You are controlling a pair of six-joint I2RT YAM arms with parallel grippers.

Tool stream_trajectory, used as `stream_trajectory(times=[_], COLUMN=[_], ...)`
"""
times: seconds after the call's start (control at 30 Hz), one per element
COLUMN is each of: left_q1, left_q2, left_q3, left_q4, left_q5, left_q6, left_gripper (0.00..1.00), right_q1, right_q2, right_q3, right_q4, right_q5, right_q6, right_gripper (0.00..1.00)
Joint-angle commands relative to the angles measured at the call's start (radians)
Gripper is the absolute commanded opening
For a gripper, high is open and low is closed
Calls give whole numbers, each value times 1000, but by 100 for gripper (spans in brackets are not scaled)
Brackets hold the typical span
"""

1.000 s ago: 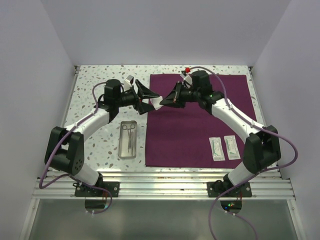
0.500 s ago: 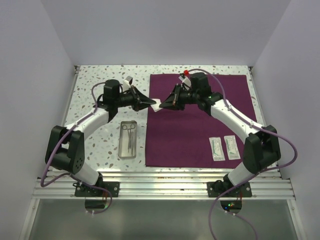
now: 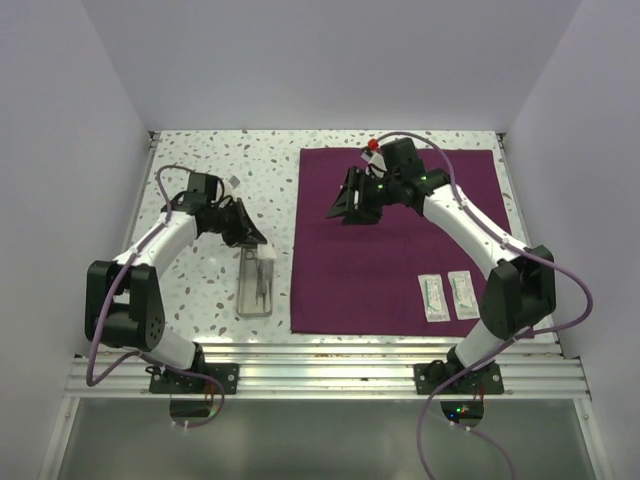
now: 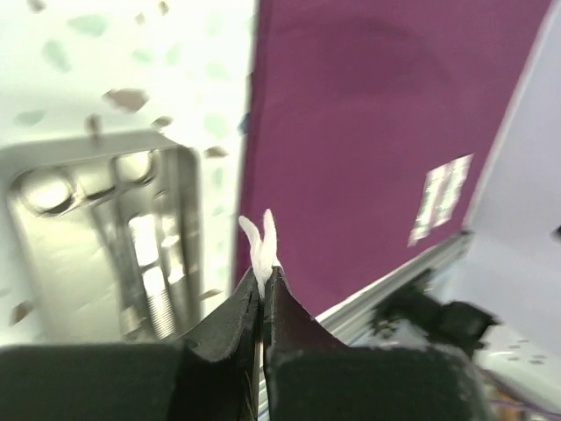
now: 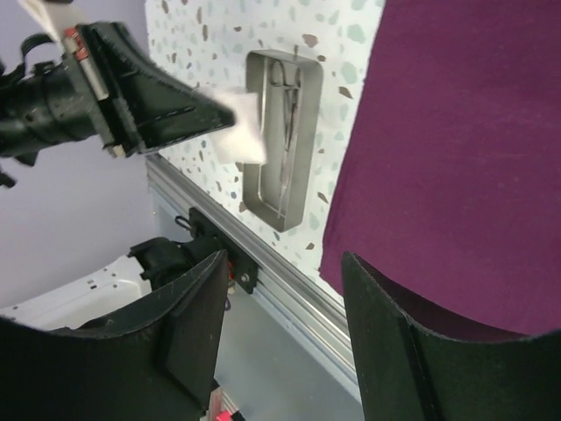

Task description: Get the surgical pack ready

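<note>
The dark purple cloth (image 3: 400,240) of the surgical pack lies flat on the right half of the table. Left of it is the small steel tray (image 3: 245,296), with thin metal instruments (image 3: 262,283) inside. My left gripper (image 3: 256,238) hangs just above the tray's far end, shut on a white gauze square (image 4: 260,244). The right wrist view shows that gauze (image 5: 241,130) sticking out of the left gripper's tip, over the tray (image 5: 302,189). My right gripper (image 3: 341,209) is open and empty above the cloth's far left part.
Two white sealed packets (image 3: 447,297) lie side by side on the cloth's near right part. The speckled tabletop (image 3: 200,290) ends at an aluminium rail (image 3: 330,360) in front. White walls close the sides and back.
The left gripper closed on the gauze that the right gripper held, then carried it left and nearer, over the tray. The right gripper opened and let it go.
</note>
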Motion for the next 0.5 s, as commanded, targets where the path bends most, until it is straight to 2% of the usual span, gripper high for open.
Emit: stream_trajectory(times=[0.0,0.27,0.47], left_q1=[-2,-2,-3], left_q2=[-53,43,100], left_q3=[-8,20,44], left_q4=[-170,-226,-172], left_q5=[-115,-190,-111], left_q6=[223,337,360], left_gripper=[0,0,0], right_q1=[-12,-24,-27], right_q2=[39,80,91], right_q3=[23,47,30], right_q4=[-72,-83,-77], right_q5=[-2,-12,-17], right_q6=[-56,-71,-73], right_gripper=[58,58,58])
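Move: The left gripper already holds the white gauze pad. The tray it is taken to has its middle about 5 cm back, 3 cm to the left and 10 cm below. The scissors in the tray lie some 4 cm back, 2 cm left and 10 cm down, and the purple drape's left edge is level with the hand, 7 cm to the right and 11 cm down. From the empty right hand, the tray is about 6 cm back, 20 cm left and 20 cm below. Keep the left fingers shut on the gauze pad and bring it down about 6 cm towards the tray while drawing back and left some 4 cm each; the sideways travel leads, then the drop. Turn the fingers some 20 degrees to point more steeply down. Meanwhile lower the empty right gripper about 4 cm, fingers staying open, then hold it still. ##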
